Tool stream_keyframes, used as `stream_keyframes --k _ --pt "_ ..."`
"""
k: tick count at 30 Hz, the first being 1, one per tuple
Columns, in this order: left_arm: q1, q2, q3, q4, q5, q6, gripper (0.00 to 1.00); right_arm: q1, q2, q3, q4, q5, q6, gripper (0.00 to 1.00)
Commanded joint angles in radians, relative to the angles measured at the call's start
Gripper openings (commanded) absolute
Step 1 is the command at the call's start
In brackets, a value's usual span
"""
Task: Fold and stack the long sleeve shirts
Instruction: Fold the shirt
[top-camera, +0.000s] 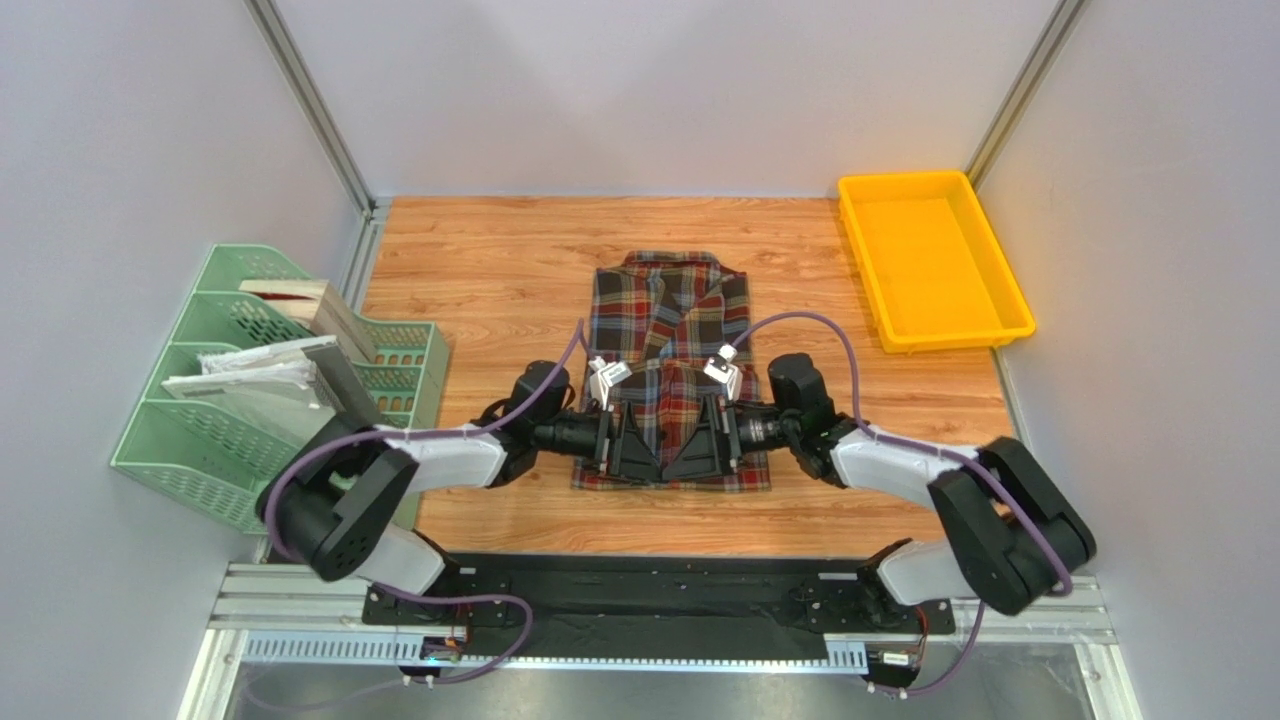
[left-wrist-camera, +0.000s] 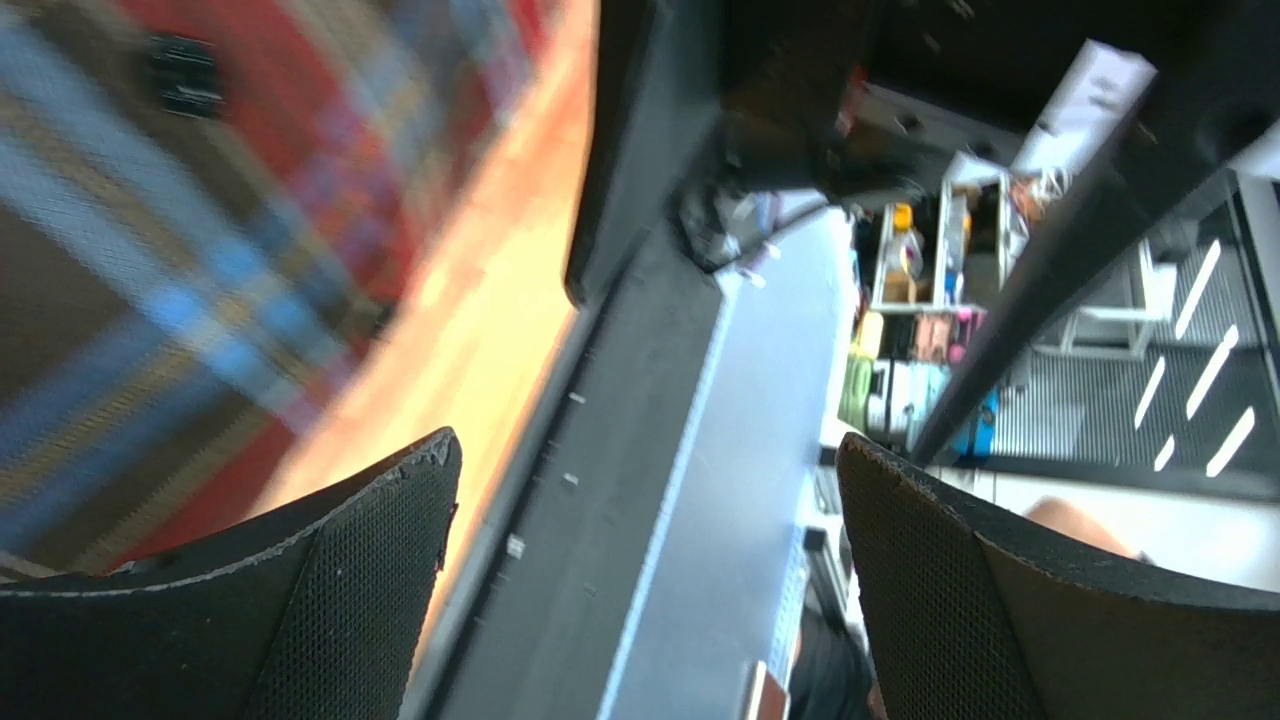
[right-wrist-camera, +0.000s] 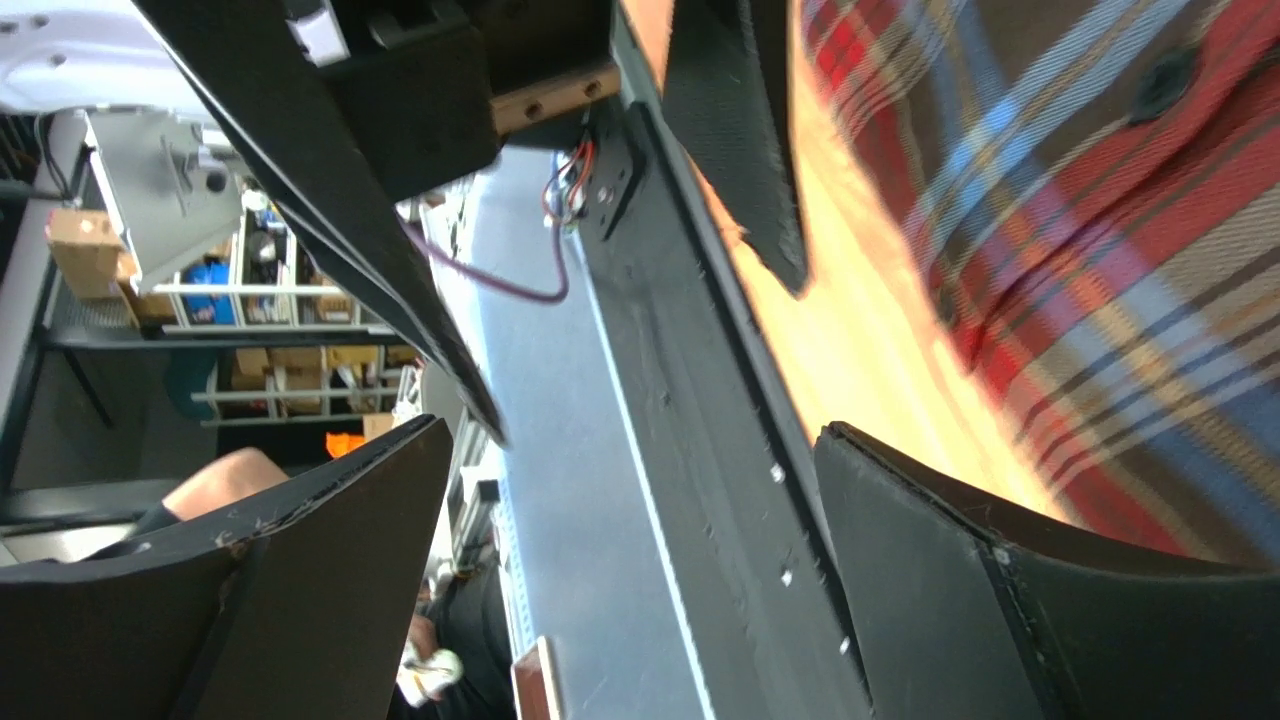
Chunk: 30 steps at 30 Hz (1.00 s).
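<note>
The long sleeve shirt (top-camera: 669, 323), a brown, red, blue and cream plaid, lies folded into a neat rectangle in the middle of the wooden table, collar toward the far side. My left gripper (top-camera: 639, 443) and right gripper (top-camera: 699, 443) hover side by side over its near edge. Both are open wide with nothing between the fingers. In the left wrist view the plaid shirt (left-wrist-camera: 181, 270) fills the upper left, beyond the open left gripper (left-wrist-camera: 646, 495). In the right wrist view the shirt (right-wrist-camera: 1082, 225) sits at the upper right, beside the open right gripper (right-wrist-camera: 631, 495).
A yellow tray (top-camera: 999, 255) stands at the back right of the table (top-camera: 481, 270). A green file rack (top-camera: 241, 435) holding papers and books stands off the left edge. The black mounting rail (top-camera: 661, 593) runs along the near edge.
</note>
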Motion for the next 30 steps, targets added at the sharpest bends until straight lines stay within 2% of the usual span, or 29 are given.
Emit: stream_keyframes --k 1,3,6,9,13,15,17,19,22,24,30 --pt "0.003 0.169 0.005 0.167 -0.093 -0.056 0.99 0.008 0.124 -0.021 0.218 0.098 0.090 1.00" --pt "0.010 0.262 0.008 0.151 -0.124 -0.069 0.99 0.003 0.172 -0.027 0.185 0.098 0.030 1.00" --pt "0.042 0.333 -0.001 0.158 -0.128 -0.096 0.99 -0.039 0.261 -0.053 0.203 0.098 0.064 1.00" --pt "0.049 0.361 0.010 0.133 -0.132 -0.093 0.98 -0.055 0.371 -0.012 0.169 0.066 0.070 1.00" --pt "0.049 0.343 0.004 0.133 -0.138 -0.087 0.98 -0.055 0.427 0.002 0.195 0.043 0.094 1.00" --pt "0.049 0.285 -0.008 0.147 -0.124 -0.077 0.98 -0.053 0.407 0.002 0.197 0.010 0.095 1.00" --pt "0.049 0.229 -0.015 0.132 -0.112 -0.051 0.98 -0.055 0.326 0.014 0.130 -0.015 0.064 1.00" --pt "0.070 0.131 -0.022 0.086 -0.109 -0.027 0.98 -0.063 0.210 0.028 -0.041 -0.037 -0.037 1.00" --pt "0.119 0.024 -0.057 0.001 -0.108 -0.002 0.98 -0.114 0.096 0.033 -0.191 -0.047 -0.125 1.00" --pt "0.157 -0.004 -0.079 -0.062 -0.137 0.030 0.98 -0.148 0.099 0.020 -0.231 -0.052 -0.151 1.00" --pt "0.199 0.147 -0.041 -0.115 -0.150 0.036 0.97 -0.219 0.359 0.059 -0.246 -0.064 -0.212 1.00"
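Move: Between the two hovering grippers lies the near, folded panel of the shirt. Its middle is about 4 cm ahead and 3 cm right of the left hand, and 4 cm ahead and 4 cm left of the right hand, all some 8 cm below. Its near hem runs about 5 cm back from both hands, at the same sideways offsets. The collar lies roughly 30 cm ahead, also between them. Sinking about 6 cm towards the shirt's near panel, both hands edge slightly forward and stay low briefly, wide-open fingers pointing inward. Then they rise some 3 cm, part towards the panel's two sides by roughly 4 cm each while easing forward, and dip again at the end. The left wrist finishes turned about 15 degrees counter-clockwise. ##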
